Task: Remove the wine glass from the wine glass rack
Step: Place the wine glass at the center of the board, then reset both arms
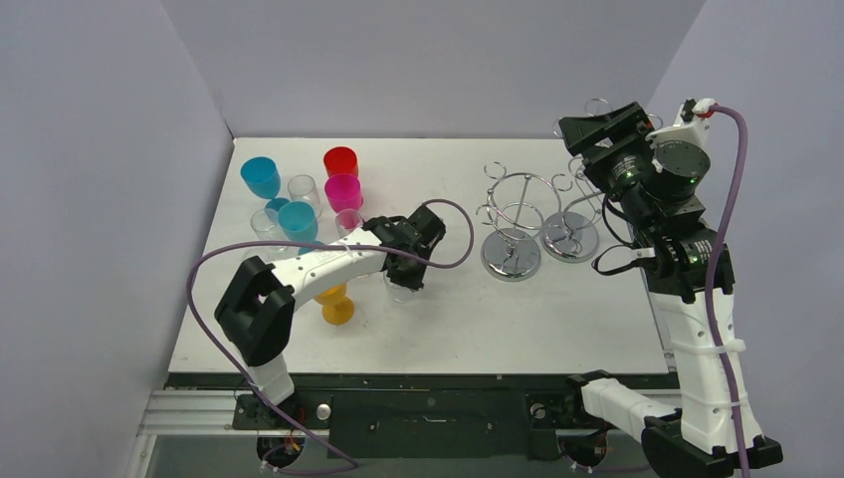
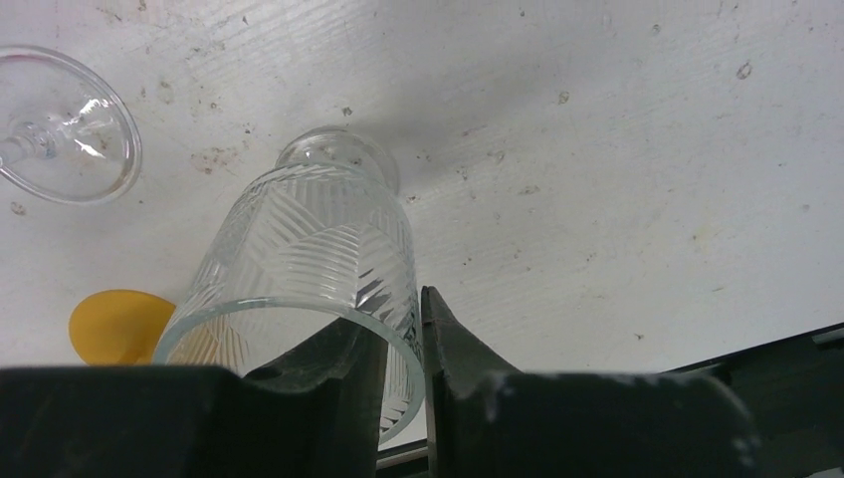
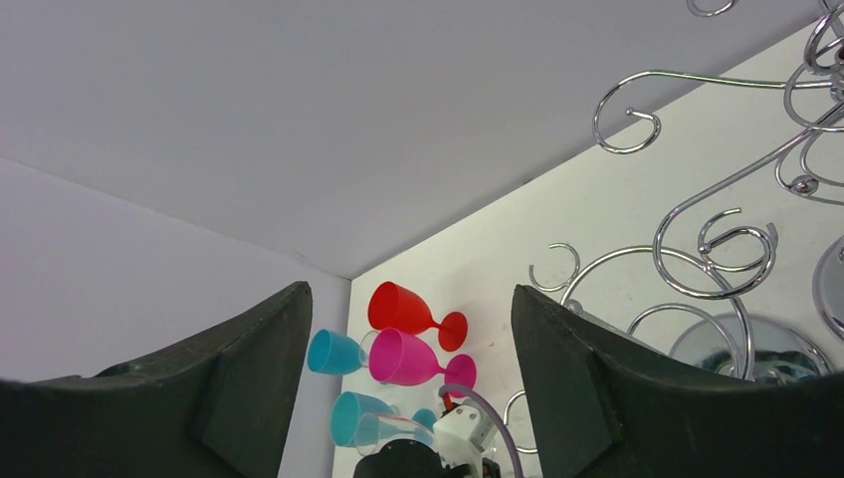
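A clear cut-pattern wine glass (image 2: 309,249) stands upright, its foot down at the white table (image 1: 557,319). My left gripper (image 2: 393,319) is shut on its rim, one finger inside the bowl and one outside. From above, the left gripper (image 1: 403,269) and the wine glass (image 1: 402,290) are left of two chrome wire wine glass racks (image 1: 512,227). No glass hangs on either rack. My right gripper (image 1: 589,134) is raised above the right rack (image 1: 571,214), and in the right wrist view it (image 3: 403,299) is open with nothing between its fingers.
Red (image 1: 340,160), pink (image 1: 343,189) and blue (image 1: 261,176) glasses and several clear ones are grouped at the back left. An orange glass (image 1: 336,305) stands close to the left arm. A clear glass (image 2: 65,124) stands near the held one. Walls enclose the table on three sides.
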Robot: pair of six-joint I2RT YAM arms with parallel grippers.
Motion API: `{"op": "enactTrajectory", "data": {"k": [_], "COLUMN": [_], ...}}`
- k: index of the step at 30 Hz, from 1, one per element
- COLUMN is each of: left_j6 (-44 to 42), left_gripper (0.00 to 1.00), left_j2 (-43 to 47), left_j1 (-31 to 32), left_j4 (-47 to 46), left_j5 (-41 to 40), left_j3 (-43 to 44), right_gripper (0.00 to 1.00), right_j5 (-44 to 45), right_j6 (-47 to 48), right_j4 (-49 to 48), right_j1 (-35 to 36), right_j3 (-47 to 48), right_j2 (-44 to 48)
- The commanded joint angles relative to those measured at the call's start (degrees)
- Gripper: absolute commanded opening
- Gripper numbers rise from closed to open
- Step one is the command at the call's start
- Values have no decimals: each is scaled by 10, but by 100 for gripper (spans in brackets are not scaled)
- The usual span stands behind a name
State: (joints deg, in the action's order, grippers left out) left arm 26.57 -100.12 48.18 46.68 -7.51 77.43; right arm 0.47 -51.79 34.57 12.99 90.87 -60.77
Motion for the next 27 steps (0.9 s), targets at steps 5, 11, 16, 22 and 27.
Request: {"op": "enactTrajectory", "data": {"k": [5, 11, 16, 22, 27], "left_j6": [0, -13, -25, -21, -1], "left_gripper": [40, 73, 99, 96, 96], "left_j2": [13, 43, 81, 141, 187], "left_j1": [2, 2, -1, -23, -58], "left_j4": [-5, 39, 71, 79, 56], "left_j5": [-33, -49, -61, -47, -67], "left_j3": [24, 81, 131, 186, 236], "right_gripper": [70, 71, 71, 72, 72], "right_j5": [0, -17, -22, -30, -40], "right_j6": [7, 6, 6, 9, 11], "right_j4": [-19, -22, -21, -23, -22], "right_j1": [-8, -9, -9, -9, -8], "right_j3": [-2, -3, 1, 3, 7], "right_j2": [0, 3, 3, 2, -1]}}
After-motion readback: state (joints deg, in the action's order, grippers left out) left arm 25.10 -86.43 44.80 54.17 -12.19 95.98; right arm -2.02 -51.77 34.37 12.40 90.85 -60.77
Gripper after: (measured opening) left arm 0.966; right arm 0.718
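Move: The left hand's fingers are pinched on the right side of the clear wine glass's rim; the glass stands on the board with its middle about 3 cm left, 1 cm ahead and 4 cm below. From that hand, the clear goblet is some 11 cm left and 7 ahead, the orange goblet about 16 left and 3 back, and the nearer rack roughly 20 right and 9 ahead. From the right hand, the wine glass lies about 28 cm left, 5 back and 43 below. The left hand first stays almost in place over the standing wine glass and spreads its fingers from nearly shut, so that the pinch on the rim ends. With the fingers still opening to full width, it then climbs away from the glass, slowly at first and then fast, about 19 cm up and some 4 cm forward, the wrist tilting the fingertips outward from straight down by roughly 25 degrees. ##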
